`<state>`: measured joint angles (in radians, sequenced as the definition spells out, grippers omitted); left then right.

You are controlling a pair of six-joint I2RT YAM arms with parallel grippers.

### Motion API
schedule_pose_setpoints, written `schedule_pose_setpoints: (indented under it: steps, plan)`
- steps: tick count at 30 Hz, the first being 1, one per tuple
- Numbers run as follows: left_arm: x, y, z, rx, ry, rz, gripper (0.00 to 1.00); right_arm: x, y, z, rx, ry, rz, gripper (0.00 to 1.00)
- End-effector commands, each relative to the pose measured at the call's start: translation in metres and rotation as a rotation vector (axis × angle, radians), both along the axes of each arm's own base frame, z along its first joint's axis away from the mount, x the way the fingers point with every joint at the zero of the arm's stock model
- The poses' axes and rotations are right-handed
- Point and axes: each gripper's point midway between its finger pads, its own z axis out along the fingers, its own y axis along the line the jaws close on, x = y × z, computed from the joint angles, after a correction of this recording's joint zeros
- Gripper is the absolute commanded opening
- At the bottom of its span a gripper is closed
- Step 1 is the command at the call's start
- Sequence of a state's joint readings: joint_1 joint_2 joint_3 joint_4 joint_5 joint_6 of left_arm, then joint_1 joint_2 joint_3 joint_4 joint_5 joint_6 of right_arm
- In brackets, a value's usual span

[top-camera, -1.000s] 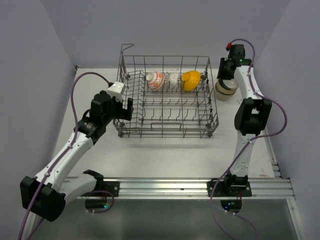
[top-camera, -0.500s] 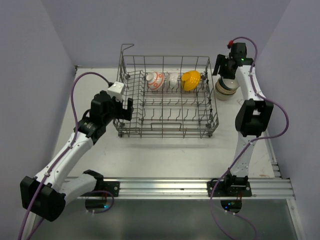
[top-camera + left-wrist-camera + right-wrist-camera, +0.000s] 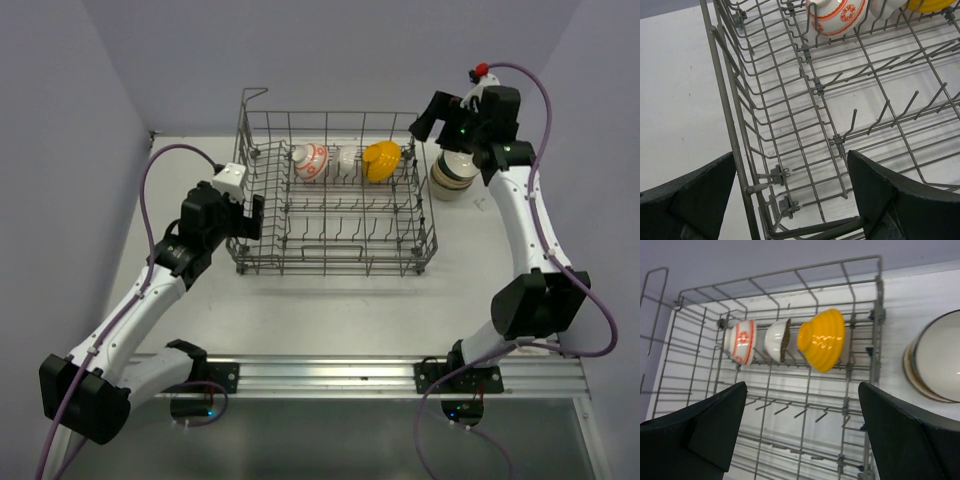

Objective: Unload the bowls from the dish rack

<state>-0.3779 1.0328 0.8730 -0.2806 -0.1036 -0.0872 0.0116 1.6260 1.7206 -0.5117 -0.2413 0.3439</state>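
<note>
The grey wire dish rack [image 3: 330,235] stands mid-table. Three bowls stand on edge along its far row: a white bowl with orange-red pattern [image 3: 310,161], a white bowl [image 3: 346,160] and a yellow bowl [image 3: 382,161]. My left gripper [image 3: 251,218] is open and straddles the rack's left wall [image 3: 735,130], touching nothing. My right gripper [image 3: 426,120] is open and empty, raised above the rack's far right corner. Its wrist view shows the yellow bowl [image 3: 822,339], white bowl [image 3: 777,340] and patterned bowl [image 3: 740,341] ahead. The patterned bowl [image 3: 835,15] tops the left wrist view.
A stack of beige bowls [image 3: 452,178] sits on the table just right of the rack, also in the right wrist view [image 3: 935,362]. The rack has upright tines [image 3: 855,120] and a raised wire loop [image 3: 252,100] at its far left corner. Purple walls enclose the table.
My right gripper has lifted away from the stack of bowls and swung left and up, now facing the rack. My left arm has not moved.
</note>
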Motion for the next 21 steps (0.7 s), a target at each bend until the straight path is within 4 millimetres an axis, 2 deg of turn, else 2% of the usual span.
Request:
schedule_pose_setpoints:
  steps: [1,2,3,5,6,8,9,13,18,21]
  plan:
    - [0.004,0.007,0.01,0.012,-0.026,0.036,0.95,-0.018,0.053,-0.005,0.062,-0.023,0.132,0.98]
    - [0.004,0.006,0.009,0.011,-0.024,0.036,0.93,-0.024,0.06,-0.01,0.061,-0.013,0.146,0.98]
    - [0.004,0.007,0.009,0.01,-0.025,0.04,0.9,-0.036,0.073,-0.024,0.068,0.018,0.18,0.98]
    - [0.004,0.007,0.009,0.003,-0.022,0.045,0.82,-0.046,0.085,-0.032,0.085,0.026,0.217,0.99]
    - [0.005,0.006,0.008,0.002,-0.019,0.046,0.78,-0.056,0.091,-0.049,0.103,0.068,0.237,0.99]
    - [0.007,0.006,0.007,0.002,-0.008,0.052,0.73,-0.065,0.094,-0.046,0.121,0.042,0.251,0.98]
    - [0.008,0.006,0.006,0.006,-0.002,0.052,0.72,-0.069,0.091,-0.056,0.117,0.058,0.241,0.98]
    - [0.007,0.01,0.002,0.015,0.032,0.079,0.71,-0.083,0.095,-0.061,0.141,0.058,0.272,0.99]
    - [-0.006,0.012,-0.001,-0.008,0.061,0.087,0.68,-0.09,0.097,-0.07,0.14,0.081,0.295,0.98]
    - [-0.015,0.013,0.003,-0.034,0.063,0.089,0.66,-0.092,0.1,-0.068,0.147,0.077,0.31,0.99]
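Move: The yellow bowl in the rack lies about 7 cm ahead of the open, empty right gripper, some 11 cm to its left and about 19 cm below. The small white bowl is level with the yellow one and 9 cm farther left; the stack of unloaded bowls stands about 5 cm ahead of this hand, 7 cm to its right and 23 cm below. From the left gripper, at the rack's near left corner, the yellow bowl is about 22 cm ahead, 32 cm right and 9 cm lower. The right hand swings away from the bowl stack and in over the rack, about 9 cm left and 9 cm back, sinking some 11 cm and then lifting 2 cm, while it turns about 15 degrees counter-clockwise, tips down about 10 and keeps its fingers wide open, to line up on the near side of the yellow bowl. The left hand stays at the rack's near left corner and closes its fingers partway, until they stop still well apart with the corner's thick wires between them and the grip effort raised. ##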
